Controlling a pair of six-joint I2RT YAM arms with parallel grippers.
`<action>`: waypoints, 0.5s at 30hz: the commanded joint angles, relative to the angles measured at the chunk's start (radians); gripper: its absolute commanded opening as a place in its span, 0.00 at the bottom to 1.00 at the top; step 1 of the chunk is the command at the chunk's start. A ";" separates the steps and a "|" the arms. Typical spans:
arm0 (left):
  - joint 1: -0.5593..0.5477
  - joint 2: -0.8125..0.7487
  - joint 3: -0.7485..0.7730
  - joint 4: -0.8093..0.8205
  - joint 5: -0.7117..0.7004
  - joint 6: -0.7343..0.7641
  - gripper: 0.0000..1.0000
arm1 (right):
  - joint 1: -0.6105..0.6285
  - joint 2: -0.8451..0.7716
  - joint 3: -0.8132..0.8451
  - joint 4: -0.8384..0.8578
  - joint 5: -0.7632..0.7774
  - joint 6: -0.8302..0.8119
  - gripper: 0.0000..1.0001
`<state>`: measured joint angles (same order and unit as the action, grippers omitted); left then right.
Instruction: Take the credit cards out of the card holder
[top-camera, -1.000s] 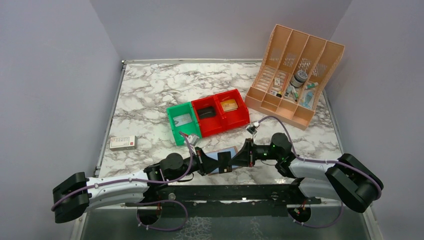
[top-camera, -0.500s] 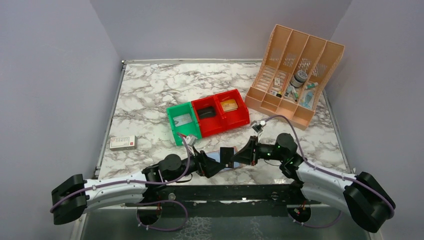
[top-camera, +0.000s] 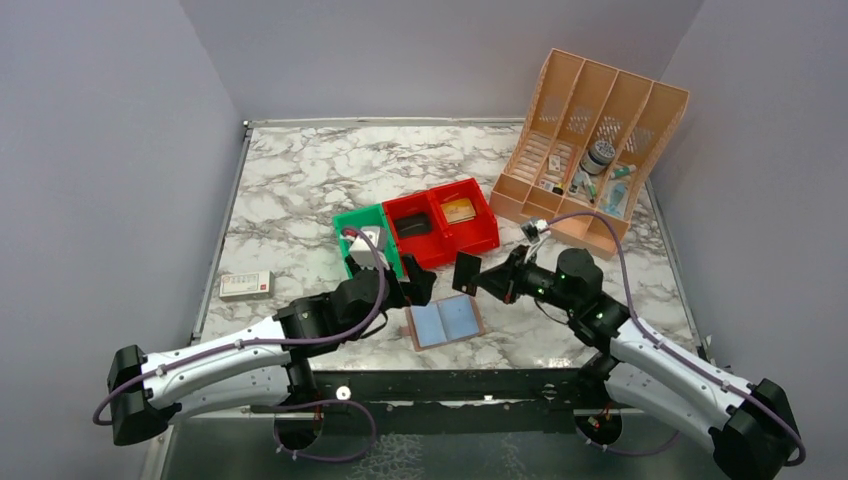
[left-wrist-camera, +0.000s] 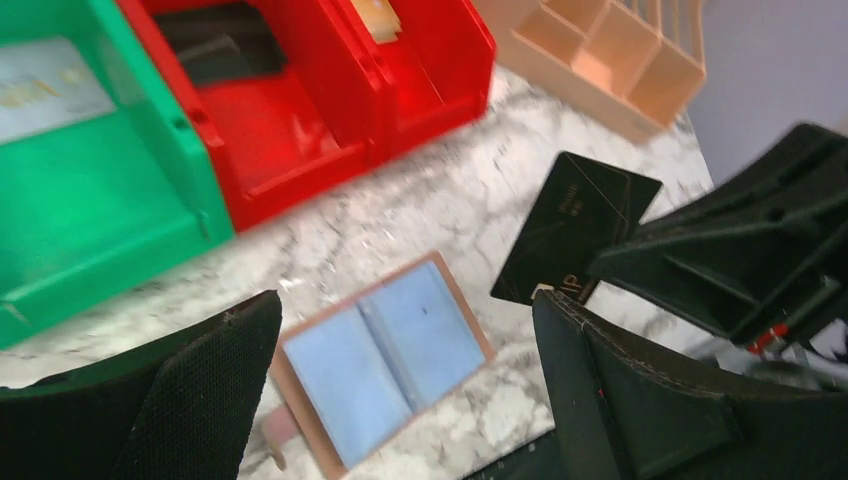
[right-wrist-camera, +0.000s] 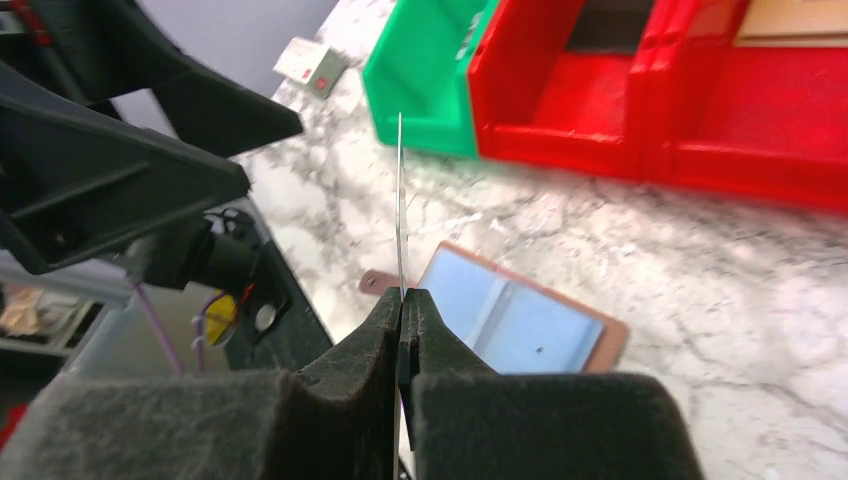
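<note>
The card holder (top-camera: 445, 322) lies open and flat on the marble near the front edge, both blue-grey pocket panels facing up (left-wrist-camera: 385, 355). My right gripper (top-camera: 490, 282) is shut on a dark grey credit card (top-camera: 466, 272), held upright above and behind the holder and clear of it. The right wrist view shows that card edge-on (right-wrist-camera: 400, 200) between my closed fingertips (right-wrist-camera: 403, 295). My left gripper (left-wrist-camera: 405, 300) hangs open over the holder, with nothing between its fingers (left-wrist-camera: 200, 380). A yellow-gold card (top-camera: 459, 211) lies in the right red bin.
A green bin (left-wrist-camera: 120, 250) holding a pale card (left-wrist-camera: 40, 90) and two joined red bins (left-wrist-camera: 300, 170) stand just behind the holder. A peach slotted organizer (top-camera: 590, 150) is at the back right. A small white and red box (top-camera: 246, 285) lies at the left.
My left gripper opened, let go of the dark card and drew back toward the green bin. My right gripper kept hold of the dark card and lifted it toward the back. The holder now lies uncovered.
</note>
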<state>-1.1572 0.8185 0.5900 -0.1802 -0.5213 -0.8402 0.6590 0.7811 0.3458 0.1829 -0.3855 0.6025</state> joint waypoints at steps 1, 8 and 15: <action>0.037 -0.001 0.072 -0.175 -0.238 0.029 0.99 | -0.004 0.032 0.099 -0.126 0.154 -0.110 0.01; 0.341 0.054 0.187 -0.190 -0.035 0.183 0.99 | -0.004 0.133 0.248 -0.150 0.200 -0.251 0.01; 0.578 0.032 0.085 -0.217 0.177 0.139 0.99 | -0.003 0.353 0.413 -0.114 0.155 -0.414 0.01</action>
<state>-0.6712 0.8742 0.7303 -0.3416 -0.5018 -0.6964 0.6590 1.0344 0.6685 0.0540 -0.2272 0.3275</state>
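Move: The black card already in the right hand is bound for the middle red compartment, about 15 cm ahead of that hand, 14 cm left and 13 cm below. The gold-card compartment lies some 19 cm ahead and 3 cm left, the green tray 12 cm ahead and 24 cm left, and the emptied card holder 5 cm back and 7 cm left, all well below. From the left hand that middle compartment is about 15 cm ahead, 2 cm left. The black card, kept pinched in the closed right fingers, goes about 7 cm forward and 4 cm up towards the red compartments, the wrist tilting some 15 degrees. The left hand, empty and still wide open, swings clear to the left and forward over the green tray, turning counter-clockwise. ##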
